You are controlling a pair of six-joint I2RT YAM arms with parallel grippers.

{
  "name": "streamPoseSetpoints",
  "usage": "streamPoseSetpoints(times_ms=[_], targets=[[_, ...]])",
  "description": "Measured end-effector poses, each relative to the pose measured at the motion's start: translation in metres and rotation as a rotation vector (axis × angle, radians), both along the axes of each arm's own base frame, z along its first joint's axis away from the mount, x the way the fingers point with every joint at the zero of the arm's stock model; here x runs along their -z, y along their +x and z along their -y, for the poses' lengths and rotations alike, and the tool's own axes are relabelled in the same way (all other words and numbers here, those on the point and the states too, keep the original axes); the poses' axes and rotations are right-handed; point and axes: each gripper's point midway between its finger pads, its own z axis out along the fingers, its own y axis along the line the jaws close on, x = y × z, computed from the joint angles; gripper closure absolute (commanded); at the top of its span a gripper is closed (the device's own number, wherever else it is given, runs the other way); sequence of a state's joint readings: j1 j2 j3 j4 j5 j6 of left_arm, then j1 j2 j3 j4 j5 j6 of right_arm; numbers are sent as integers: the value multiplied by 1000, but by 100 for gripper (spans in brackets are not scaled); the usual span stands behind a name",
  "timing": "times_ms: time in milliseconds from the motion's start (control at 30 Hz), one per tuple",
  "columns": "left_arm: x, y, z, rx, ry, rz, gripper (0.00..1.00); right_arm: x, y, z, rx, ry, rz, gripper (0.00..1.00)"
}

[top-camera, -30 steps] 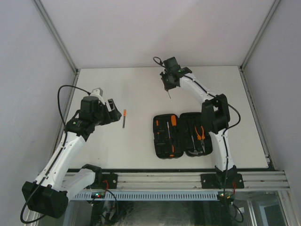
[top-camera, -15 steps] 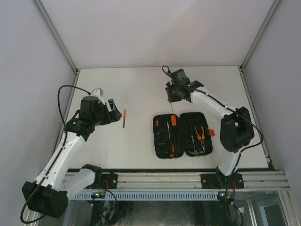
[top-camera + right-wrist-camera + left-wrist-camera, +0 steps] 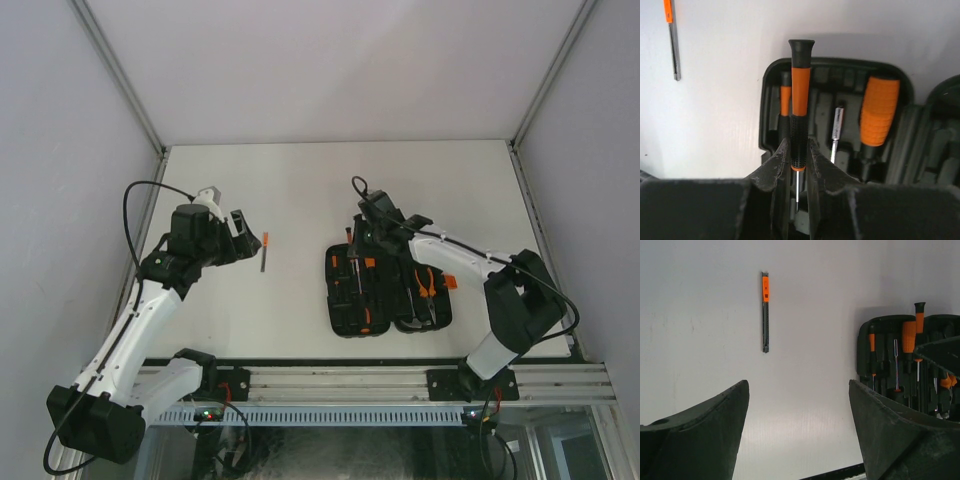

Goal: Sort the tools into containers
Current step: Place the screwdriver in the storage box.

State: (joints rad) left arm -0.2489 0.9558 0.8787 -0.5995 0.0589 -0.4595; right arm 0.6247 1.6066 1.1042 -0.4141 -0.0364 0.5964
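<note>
The black tool case (image 3: pixel 392 318) lies open at centre right and holds several orange-and-black tools, with pliers (image 3: pixel 427 285) in its right half. My right gripper (image 3: pixel 798 145) is shut on a thin orange-and-black screwdriver (image 3: pixel 800 90) and holds it over the case's left half (image 3: pixel 771 80), handle end pointing away. In the top view this gripper (image 3: pixel 362 240) is at the case's far left corner. A loose thin utility knife (image 3: pixel 264 251) lies on the table left of the case; it also shows in the left wrist view (image 3: pixel 765 310). My left gripper (image 3: pixel 240 240) is open and empty, just left of that loose utility knife.
The white table (image 3: pixel 300 190) is bounded by white walls at the back and sides. A metal rail (image 3: pixel 340 385) runs along the near edge. In the case, a thick orange handle (image 3: pixel 879 112) and a metal bit (image 3: pixel 837 125) lie right of the held screwdriver.
My right gripper has carried the screwdriver from the far middle of the table down to the case's far left corner. The left arm has not moved.
</note>
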Motion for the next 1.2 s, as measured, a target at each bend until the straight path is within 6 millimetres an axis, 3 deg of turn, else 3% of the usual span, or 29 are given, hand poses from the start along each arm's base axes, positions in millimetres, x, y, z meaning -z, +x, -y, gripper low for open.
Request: streamPoseSetpoints(times_ms=[200, 700, 1200], targets=[[0, 0, 0, 1, -1, 0, 16, 3, -11, -15, 27, 47, -30, 100], [-1, 1, 1, 1, -3, 6, 16, 24, -27, -22, 22, 12, -101, 100], [-1, 1, 1, 1, -3, 6, 16, 44, -45, -12, 24, -48, -160, 100]])
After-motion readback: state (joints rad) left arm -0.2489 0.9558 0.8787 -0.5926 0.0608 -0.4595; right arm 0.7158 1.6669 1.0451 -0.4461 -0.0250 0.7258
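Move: Below and behind the right hand, which already holds the small screwdriver, is its empty slot in the storage box: about 4 cm back, 1 cm left and 6 cm down. Another small screwdriver lies about 4 cm left and 4 cm back of the hand, the silver driver 2 cm right and 6 cm back, and the thick orange handle 5 cm right and 1 cm back. From the idle left hand the slot is some 25 cm right, 5 cm back and 14 cm down. Bringing the pinched screwdriver back and down into the storage box's left half, the right hand first slips about 2 cm left while easing back, then sinks and draws back towards the empty slot, some 4.5 cm each way in all, drifting a little right again near the end. The wrist tips about 10 degrees further down; the fingers keep their hold on the handle's lower part. ##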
